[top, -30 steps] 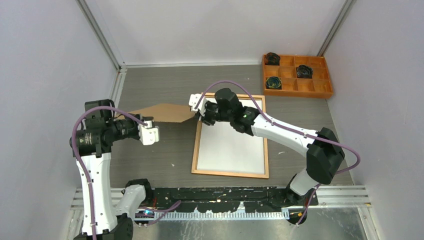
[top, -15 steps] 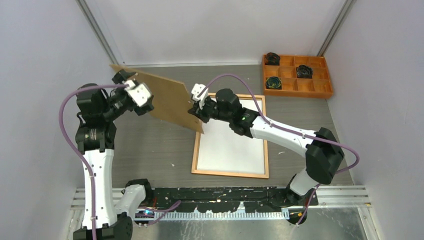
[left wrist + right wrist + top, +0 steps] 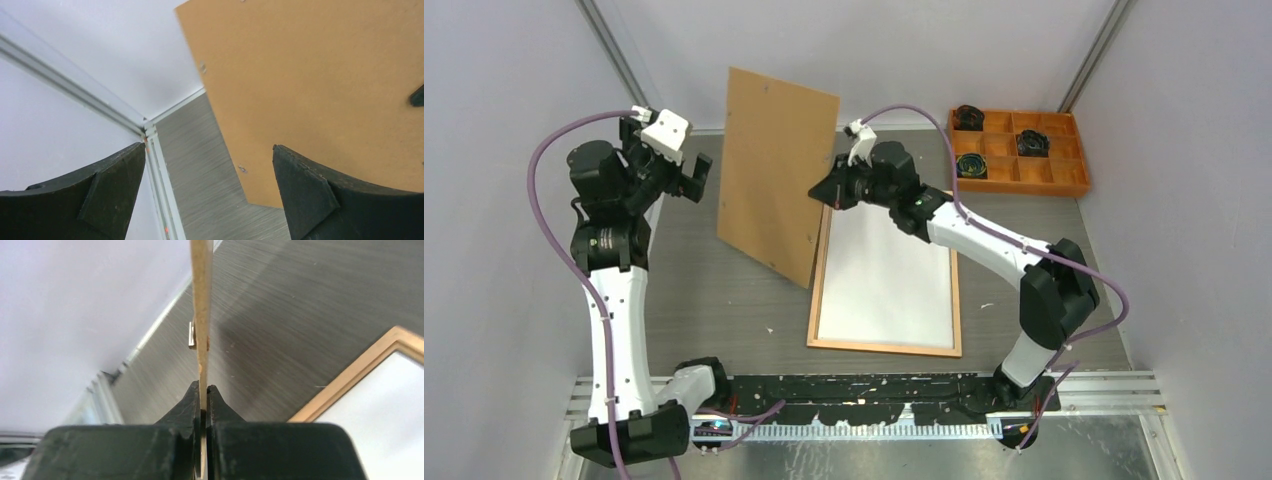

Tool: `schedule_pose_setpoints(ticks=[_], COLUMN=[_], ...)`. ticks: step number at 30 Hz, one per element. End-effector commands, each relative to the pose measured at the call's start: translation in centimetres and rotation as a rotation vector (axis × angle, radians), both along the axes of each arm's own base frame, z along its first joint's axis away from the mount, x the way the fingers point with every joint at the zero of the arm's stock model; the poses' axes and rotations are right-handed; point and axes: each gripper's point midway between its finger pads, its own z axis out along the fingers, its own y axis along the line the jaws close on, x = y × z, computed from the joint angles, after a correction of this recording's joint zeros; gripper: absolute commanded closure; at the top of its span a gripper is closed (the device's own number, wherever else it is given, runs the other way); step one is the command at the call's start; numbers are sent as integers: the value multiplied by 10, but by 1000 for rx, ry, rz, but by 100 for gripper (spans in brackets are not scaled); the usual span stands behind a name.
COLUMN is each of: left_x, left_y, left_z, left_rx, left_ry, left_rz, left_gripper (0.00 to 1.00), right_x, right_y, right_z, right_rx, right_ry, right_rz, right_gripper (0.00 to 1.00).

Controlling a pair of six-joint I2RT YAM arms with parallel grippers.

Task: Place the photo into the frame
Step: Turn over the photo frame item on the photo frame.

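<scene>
The frame point(image 3: 959, 290) lies flat on the table right of centre, its orange-brown corner point(image 3: 360, 365) also in the right wrist view. A white surface point(image 3: 889, 285) fills it; no printed photo shows anywhere. A plain brown backing board point(image 3: 774, 170) is held aslant over the frame's left edge. My right gripper point(image 3: 824, 194) is shut on the board's right edge point(image 3: 201, 315), fingers pinching it point(image 3: 203, 387). My left gripper point(image 3: 692, 178) hangs open just left of the board point(image 3: 325, 90), nothing between its fingers point(image 3: 208, 147).
An orange compartment tray point(image 3: 1074, 186) with dark rolls point(image 3: 970, 165) sits at the back right. Grey walls close in the table on three sides, with a metal corner post point(image 3: 145, 131) at the back left. A black rail point(image 3: 874, 385) runs along the near edge.
The left gripper opened, let go of the board and swung up toward the back left. The right gripper shut on the board's edge.
</scene>
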Motion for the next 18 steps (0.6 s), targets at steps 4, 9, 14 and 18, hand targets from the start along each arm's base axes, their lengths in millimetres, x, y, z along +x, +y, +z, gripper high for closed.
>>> schedule_pose_setpoints(ticks=[4,9,14,18], left_x=[5,10,9,4], left_y=[31,47,47,34], left_z=[-15,-42,-80,-111], left_rx=[-55,-57,-38,-33], left_ry=[104,190,276,339], left_rz=[140,189,169,84], left_gripper=[0,2,4,5], right_x=[31,33,11,-18], right_y=[-19,-53,-89,-119], right_z=[87,100,93,79], right_rx=[409,508,490,426], right_ry=[281,422,569,650], right_rz=[22,74,137,123], right_gripper=[99,99,99,99])
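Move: The right hand already holds the brown backing board by one long edge; the board's middle lies about 8 cm farther forward, 9 cm left and 6 cm below that hand. The wooden frame's middle is some 14 cm to its right, 3 cm back and 25 cm below, and the divided tray roughly 30 cm forward and 50 cm right at table height. From the empty left hand, the board's middle is about 10 cm forward, 13 cm right and 20 cm down. The right hand keeps its pinch on the board's long edge and carries it about 10 cm to the right, forward some 5 cm and slightly up, easing back a little at the end, while rolling some 45 degrees about the line of its fingers, clockwise seen from behind the hand. The left hand, open and clear of the board, sinks about 9 cm and drifts around 5 cm left. ##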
